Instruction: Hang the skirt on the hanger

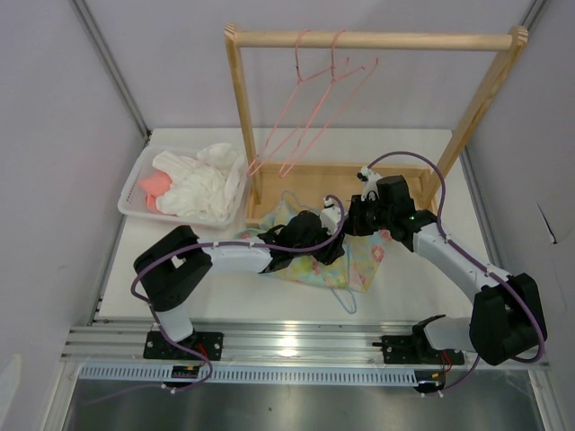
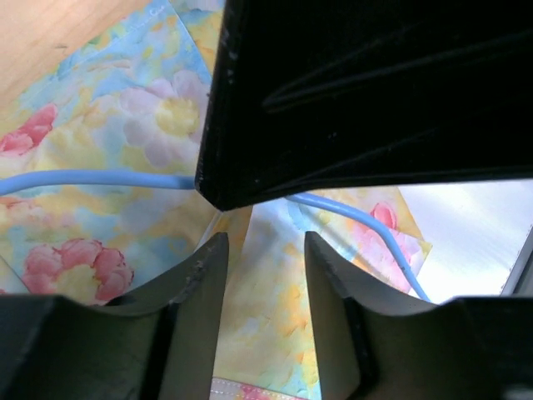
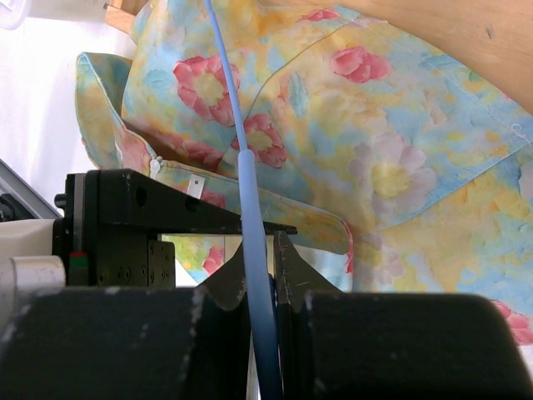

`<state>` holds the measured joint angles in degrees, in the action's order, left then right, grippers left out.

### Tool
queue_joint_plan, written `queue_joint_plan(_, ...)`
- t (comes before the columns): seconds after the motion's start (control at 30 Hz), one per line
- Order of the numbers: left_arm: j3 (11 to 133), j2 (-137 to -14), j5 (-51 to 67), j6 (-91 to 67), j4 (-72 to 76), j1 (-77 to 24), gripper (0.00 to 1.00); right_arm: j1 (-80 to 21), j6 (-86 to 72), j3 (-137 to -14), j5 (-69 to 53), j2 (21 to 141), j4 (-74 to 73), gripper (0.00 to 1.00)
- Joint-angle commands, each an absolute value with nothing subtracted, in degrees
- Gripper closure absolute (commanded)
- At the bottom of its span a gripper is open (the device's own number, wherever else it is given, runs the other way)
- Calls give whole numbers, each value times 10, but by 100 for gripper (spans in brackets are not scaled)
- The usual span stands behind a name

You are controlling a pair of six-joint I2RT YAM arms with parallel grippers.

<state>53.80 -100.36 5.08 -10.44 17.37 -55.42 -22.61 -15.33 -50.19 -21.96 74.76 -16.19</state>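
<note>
The skirt (image 1: 358,266), pastel patchwork with pink flowers, lies bunched on the table in front of the wooden rack's base. The light-blue hanger (image 1: 347,303) lies across it, one of its corners poking out at the skirt's near edge. My right gripper (image 1: 358,218) is shut on the hanger's wire (image 3: 225,83), which runs up between its fingers (image 3: 258,246) over the skirt (image 3: 391,150). My left gripper (image 1: 316,241) sits low over the skirt (image 2: 125,125), jaws apart (image 2: 262,242), with cloth showing in the gap. The blue wire (image 2: 83,177) passes behind the right gripper's black body.
A wooden rack (image 1: 377,39) stands at the back with pink wire hangers (image 1: 314,108) on its bar. A white basket (image 1: 132,196) at the left holds white cloth (image 1: 202,184) and a coral-pink cloth (image 1: 154,186). The two grippers are close together.
</note>
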Motion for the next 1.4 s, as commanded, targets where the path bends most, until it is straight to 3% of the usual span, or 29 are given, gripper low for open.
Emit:
queue_joint_plan(0.0,555,-1000,44,-91,206,-551,50,-215,-141,-523,-167,758,-168,100)
queue_joint_plan(0.17,575,-1025,43,-83,189,-550,49,-215,-141,-525,-168,759,-168,100)
queue_joint_plan(0.47,565,-1036,83,-92,197,-549,59,-214,-138,-535,-166,761,-176,100)
queue_joint_plan(0.57,547,-1021,96,-97,199,-549,71,-214,-137,-538,-164,762,-178,100)
queue_joint_plan(0.7,516,-988,119,-112,208,-549,97,-210,-136,-535,-160,758,-179,100)
queue_joint_plan(0.73,502,-968,129,-116,213,-549,100,-209,-136,-534,-159,757,-179,100)
queue_joint_plan(1.17,350,-753,117,-173,196,-583,100,-198,-144,-531,-167,744,-188,100)
queue_joint_plan(1.37,302,-771,57,-220,200,-667,100,-198,-153,-547,-188,746,-198,100)
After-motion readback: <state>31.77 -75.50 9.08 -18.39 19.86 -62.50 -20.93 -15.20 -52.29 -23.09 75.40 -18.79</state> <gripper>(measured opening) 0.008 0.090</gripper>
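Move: The loose edge of the skirt, where the left hand's open fingers will next shut, lies barely 1 cm to that hand's right, level with it fore and aft, and about 2 cm below. The hanger's part in the right gripper's hold is some 4 cm above the left hand, 1 cm ahead and 2 cm right; its near corner lies about 13 cm back and 2 cm right. From the right hand, that skirt edge is roughly 1 cm back, 1 cm left and 6 cm below. The left fingers dip about 2 cm and shut, pinching the skirt's edge under the hanger. Still closed, they drag the cloth back some 10 cm towards the near side of the table and about 5 cm left, first climbing some 8 cm from the pinch, then sinking again. The right hand stays put, keeping its grip on the hanger. ##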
